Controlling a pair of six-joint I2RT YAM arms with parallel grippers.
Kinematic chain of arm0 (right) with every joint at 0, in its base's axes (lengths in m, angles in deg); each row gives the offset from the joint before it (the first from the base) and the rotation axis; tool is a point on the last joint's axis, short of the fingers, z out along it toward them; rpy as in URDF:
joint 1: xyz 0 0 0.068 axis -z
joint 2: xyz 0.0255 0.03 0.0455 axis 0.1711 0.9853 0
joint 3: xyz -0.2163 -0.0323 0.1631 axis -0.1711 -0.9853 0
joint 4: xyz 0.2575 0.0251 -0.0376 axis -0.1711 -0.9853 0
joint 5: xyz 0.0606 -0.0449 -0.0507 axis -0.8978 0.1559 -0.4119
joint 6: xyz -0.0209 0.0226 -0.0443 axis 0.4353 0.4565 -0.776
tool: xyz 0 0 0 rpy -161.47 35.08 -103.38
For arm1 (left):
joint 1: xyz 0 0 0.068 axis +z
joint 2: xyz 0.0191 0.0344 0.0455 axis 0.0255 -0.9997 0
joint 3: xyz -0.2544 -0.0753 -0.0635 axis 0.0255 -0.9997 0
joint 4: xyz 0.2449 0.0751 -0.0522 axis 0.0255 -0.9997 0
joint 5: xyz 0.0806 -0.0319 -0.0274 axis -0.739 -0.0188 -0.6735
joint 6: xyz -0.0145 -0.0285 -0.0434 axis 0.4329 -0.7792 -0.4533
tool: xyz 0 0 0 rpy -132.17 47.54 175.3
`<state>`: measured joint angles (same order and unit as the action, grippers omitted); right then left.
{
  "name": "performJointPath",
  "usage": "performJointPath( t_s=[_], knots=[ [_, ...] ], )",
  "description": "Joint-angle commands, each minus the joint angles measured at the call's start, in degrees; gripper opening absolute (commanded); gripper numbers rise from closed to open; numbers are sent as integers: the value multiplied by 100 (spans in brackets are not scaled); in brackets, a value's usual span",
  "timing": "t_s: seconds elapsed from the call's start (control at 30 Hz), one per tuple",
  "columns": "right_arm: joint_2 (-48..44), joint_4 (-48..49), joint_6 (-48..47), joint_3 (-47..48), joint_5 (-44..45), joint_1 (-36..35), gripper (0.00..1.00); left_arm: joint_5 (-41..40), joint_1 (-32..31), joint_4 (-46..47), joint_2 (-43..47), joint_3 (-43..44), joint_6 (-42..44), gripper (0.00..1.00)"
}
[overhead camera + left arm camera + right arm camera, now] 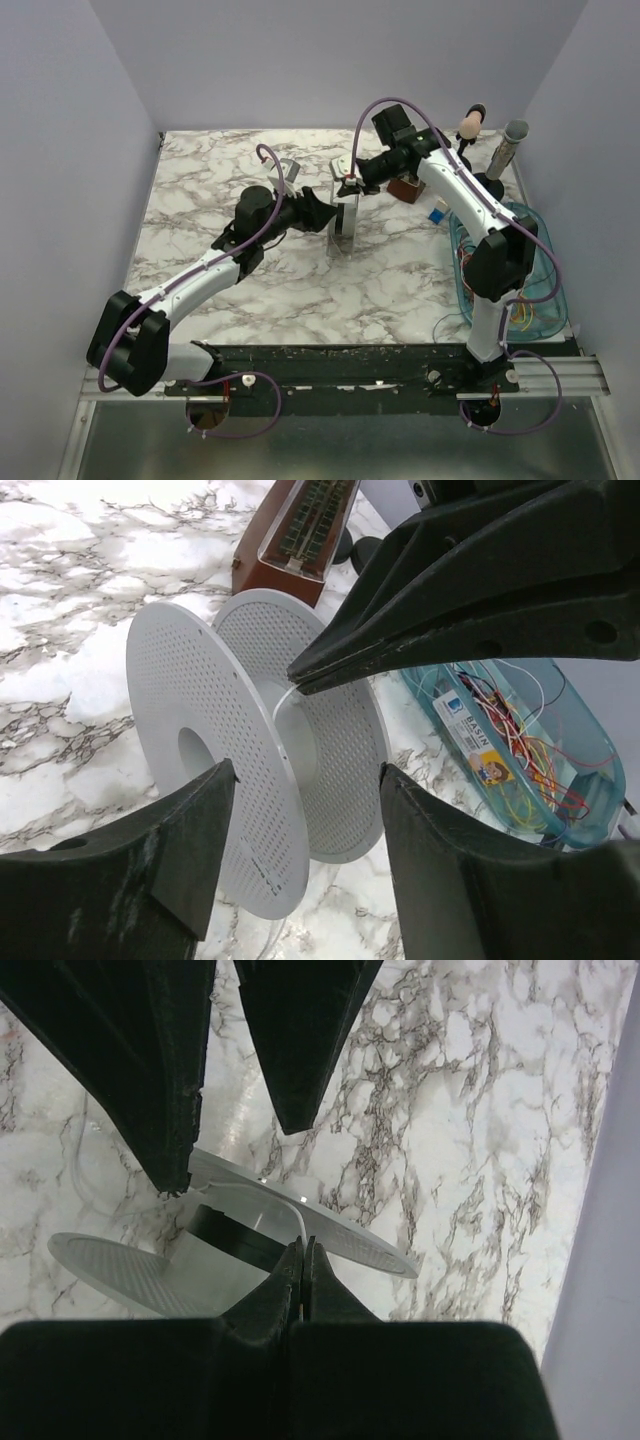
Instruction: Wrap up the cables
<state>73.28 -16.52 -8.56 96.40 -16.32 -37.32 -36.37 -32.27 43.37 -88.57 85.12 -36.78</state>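
Observation:
A white spool (341,215) with two perforated flanges stands on edge mid-table. My right gripper (350,187) is shut on a thin white cable (270,1192) that curves down to the spool's hub (225,1235). Its pinched tips (303,1248) hang just over the spool, and they also show in the left wrist view (295,675). My left gripper (305,780) is open at the spool's left side (322,212), with the flange edges (250,860) between its fingers. The thin red, orange, yellow and green cables (520,750) lie tangled in a basin.
A clear blue basin (540,250) sits at the right edge beside the right arm. A brown wooden metronome-like box (290,540) stands behind the spool. Two microphone-like objects (470,125) (512,140) stand at the back right. Grey walls close in the table.

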Motion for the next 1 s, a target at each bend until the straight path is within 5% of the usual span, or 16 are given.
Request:
performJointPath(
  t_s=[0.0,0.13,0.87,0.97],
  knots=[
    [229,-61,-196,28,-320,-5,1,80,5,162,-190,-23,187,63],
    [247,-44,-187,-69,-365,-5,1,-280,-39,-180,-295,126,625,54],
    [555,238,-82,-298,-277,-145,1,-474,-355,-268,-752,565,1004,55],
    [414,237,-3,-376,-356,-172,1,-964,-400,-601,-866,706,1119,42]
  ],
)
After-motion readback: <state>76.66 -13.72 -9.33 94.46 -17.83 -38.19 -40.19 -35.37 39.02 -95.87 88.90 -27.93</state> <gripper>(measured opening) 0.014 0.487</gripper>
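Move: The spool stands on edge below both hands, its middle about 3 cm ahead of the left hand, 4 cm right and 10 cm below. From the right hand, which pinches the white cable, it lies about 10 cm below, 1 cm back and 1 cm right. The wooden metronome stands about 10 cm farther out than the spool and 16 cm right of it, with the small blue-and-white box about 5 cm beyond the spool and 23 cm right of it. The left hand sinks about 4 cm onto the upper back rim of the spool's left flange, easing slightly right and forward late on, its fingertips dipping some 10 degrees and its open fingers narrowing by about a third, until one finger stands outside the flange and the other inside by the black band. Meanwhile the right hand, still shut on the cable, lowers about 3 cm between the flanges towards the drum, then edges about 1 cm left towards the left flange's inner face. ##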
